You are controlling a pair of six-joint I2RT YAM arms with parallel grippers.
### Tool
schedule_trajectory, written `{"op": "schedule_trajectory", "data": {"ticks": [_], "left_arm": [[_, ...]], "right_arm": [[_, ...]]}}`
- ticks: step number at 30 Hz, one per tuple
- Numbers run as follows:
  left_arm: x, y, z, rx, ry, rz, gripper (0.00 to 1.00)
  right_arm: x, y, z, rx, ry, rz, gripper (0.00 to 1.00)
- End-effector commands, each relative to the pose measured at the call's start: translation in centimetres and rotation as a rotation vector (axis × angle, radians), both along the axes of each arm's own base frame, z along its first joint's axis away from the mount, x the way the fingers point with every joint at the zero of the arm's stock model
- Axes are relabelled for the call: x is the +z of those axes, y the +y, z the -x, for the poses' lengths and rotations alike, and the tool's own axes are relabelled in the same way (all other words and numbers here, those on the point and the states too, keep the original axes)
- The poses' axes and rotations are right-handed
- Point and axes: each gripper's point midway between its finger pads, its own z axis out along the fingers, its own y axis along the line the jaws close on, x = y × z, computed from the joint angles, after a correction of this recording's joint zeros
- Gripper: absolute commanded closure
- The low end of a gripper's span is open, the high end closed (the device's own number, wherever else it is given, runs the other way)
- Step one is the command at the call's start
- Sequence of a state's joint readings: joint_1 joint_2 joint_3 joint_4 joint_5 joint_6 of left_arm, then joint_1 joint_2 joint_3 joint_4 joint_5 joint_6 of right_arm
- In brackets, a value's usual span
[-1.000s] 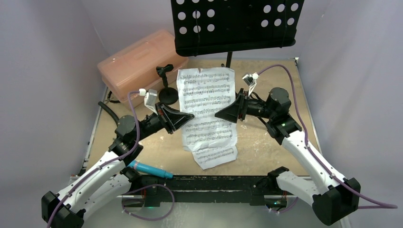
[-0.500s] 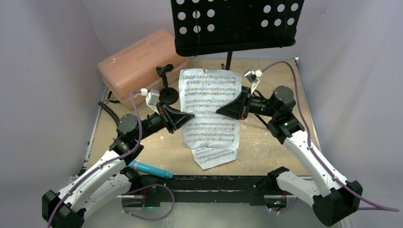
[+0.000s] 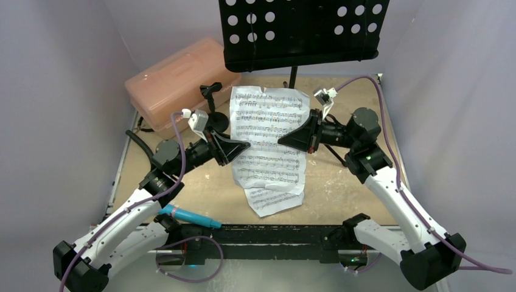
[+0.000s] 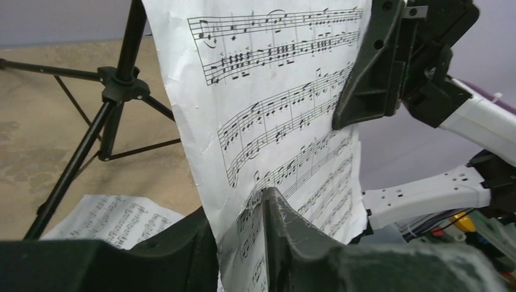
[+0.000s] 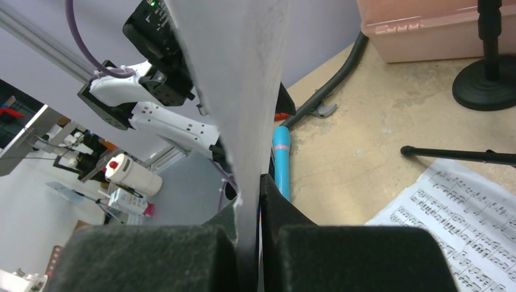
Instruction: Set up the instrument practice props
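Observation:
One white sheet-music page (image 3: pixel 268 131) hangs upright in the air between my two grippers. My right gripper (image 3: pixel 285 141) is shut on its right edge (image 5: pixel 243 79). My left gripper (image 3: pixel 243 146) is shut on the page's left edge (image 4: pixel 268 91). A second page (image 3: pixel 274 199) lies flat on the table below. The black music stand (image 3: pixel 301 33) rises behind, its desk bare. The small mic stand (image 3: pixel 213 118) stands left of the page. The cyan microphone (image 3: pixel 191 217) lies by the near edge.
A pink translucent box (image 3: pixel 176 79) sits at the back left beside the mic stand. The music stand's tripod legs (image 4: pixel 118 91) spread over the table behind the held page. A black hose (image 5: pixel 331 82) runs along the left side.
My right gripper has closed onto the page's right edge. My left gripper's jaws have stayed shut. The page has shifted slightly away from me.

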State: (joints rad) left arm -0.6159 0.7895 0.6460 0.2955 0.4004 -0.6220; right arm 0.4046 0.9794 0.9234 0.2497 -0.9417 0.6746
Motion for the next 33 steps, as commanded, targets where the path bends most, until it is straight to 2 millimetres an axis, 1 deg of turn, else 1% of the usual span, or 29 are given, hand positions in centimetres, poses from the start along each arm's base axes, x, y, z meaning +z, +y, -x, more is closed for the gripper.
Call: {"op": "schedule_trajectory", "data": {"ticks": [1, 3, 4, 8, 11, 12, 13, 17, 19, 21, 24, 28, 33], "left_arm": [[1.8, 0.4, -0.5, 0.042, -0.051, -0.015, 0.65], [1.2, 0.8, -0.9, 0.073, -0.024, -0.028, 0.52], [1.1, 0.9, -1.1, 0.083, -0.017, -0.027, 0.48], [1.4, 0.9, -0.9, 0.080, -0.011, -0.042, 0.40], [1.2, 1.0, -1.1, 0.087, -0.004, -0.063, 0.34], [1.2, 1.0, -1.2, 0.089, -0.001, -0.067, 0.27], [1.3, 0.9, -1.2, 0.086, -0.001, -0.073, 0.25], [1.4, 0.6, -0.8, 0.048, -0.027, -0.112, 0.23], [1.7, 0.2, -0.1, 0.003, -0.061, -0.104, 0.24], [2.3, -0.3, 0.6, -0.046, -0.103, -0.086, 0.25], [3.2, -0.8, 1.4, -0.103, -0.150, -0.073, 0.26], [5.0, -1.5, 2.1, -0.165, -0.201, -0.028, 0.27], [6.7, -2.6, 2.6, -0.252, -0.196, 0.007, 0.29]], "right_arm": [[2.0, -0.5, 1.1, 0.010, -0.104, 0.005, 1.00], [1.8, -0.7, 1.1, 0.003, -0.117, 0.020, 1.00], [1.8, -0.7, 1.0, -0.004, -0.121, 0.027, 1.00], [2.1, -1.1, 1.0, -0.039, -0.146, 0.027, 1.00], [3.2, -1.5, 0.7, -0.094, -0.196, 0.006, 1.00], [3.9, -1.8, 0.6, -0.124, -0.230, -0.004, 1.00], [4.2, -2.0, 0.5, -0.150, -0.250, -0.009, 1.00], [5.2, -2.7, 1.0, -0.194, -0.334, -0.053, 1.00], [6.0, -3.0, 1.3, -0.212, -0.380, -0.071, 1.00], [6.2, -3.2, 1.9, -0.206, -0.412, -0.072, 1.00], [6.2, -3.2, 2.5, -0.175, -0.450, -0.064, 1.00], [5.9, -2.9, 3.2, -0.119, -0.483, -0.030, 1.00], [5.5, -2.6, 2.7, -0.104, -0.490, -0.003, 1.00]]}}
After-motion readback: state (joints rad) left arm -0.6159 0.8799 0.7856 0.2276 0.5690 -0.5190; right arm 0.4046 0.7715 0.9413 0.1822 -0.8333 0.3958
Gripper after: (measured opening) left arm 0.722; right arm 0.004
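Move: Between the two hands hangs the sheet music, its middle about 4 cm left of the right hand and level with it. The music stand's desk lies some 20 cm ahead, 5 cm right and 15 cm above the right hand; from the left hand it is roughly 20 cm ahead, 12 cm right and 20 cm up. The loose sheet lies 37 cm below the right hand, about 2 cm ahead and 3 cm left; the microphone stand is 18 cm ahead, 20 cm left and 30 cm down. Spreading its slightly parted fingers wide, the left hand lets go of the held sheet's left edge, edging about 1 cm forward, then 3 cm rightward, back and up. The right hand keeps its pinch on the right edge, lifts nearly 6 cm while drawing about 3 cm back and right, rolls some 25 degrees so its forward side rises, then sinks a centimetre. ##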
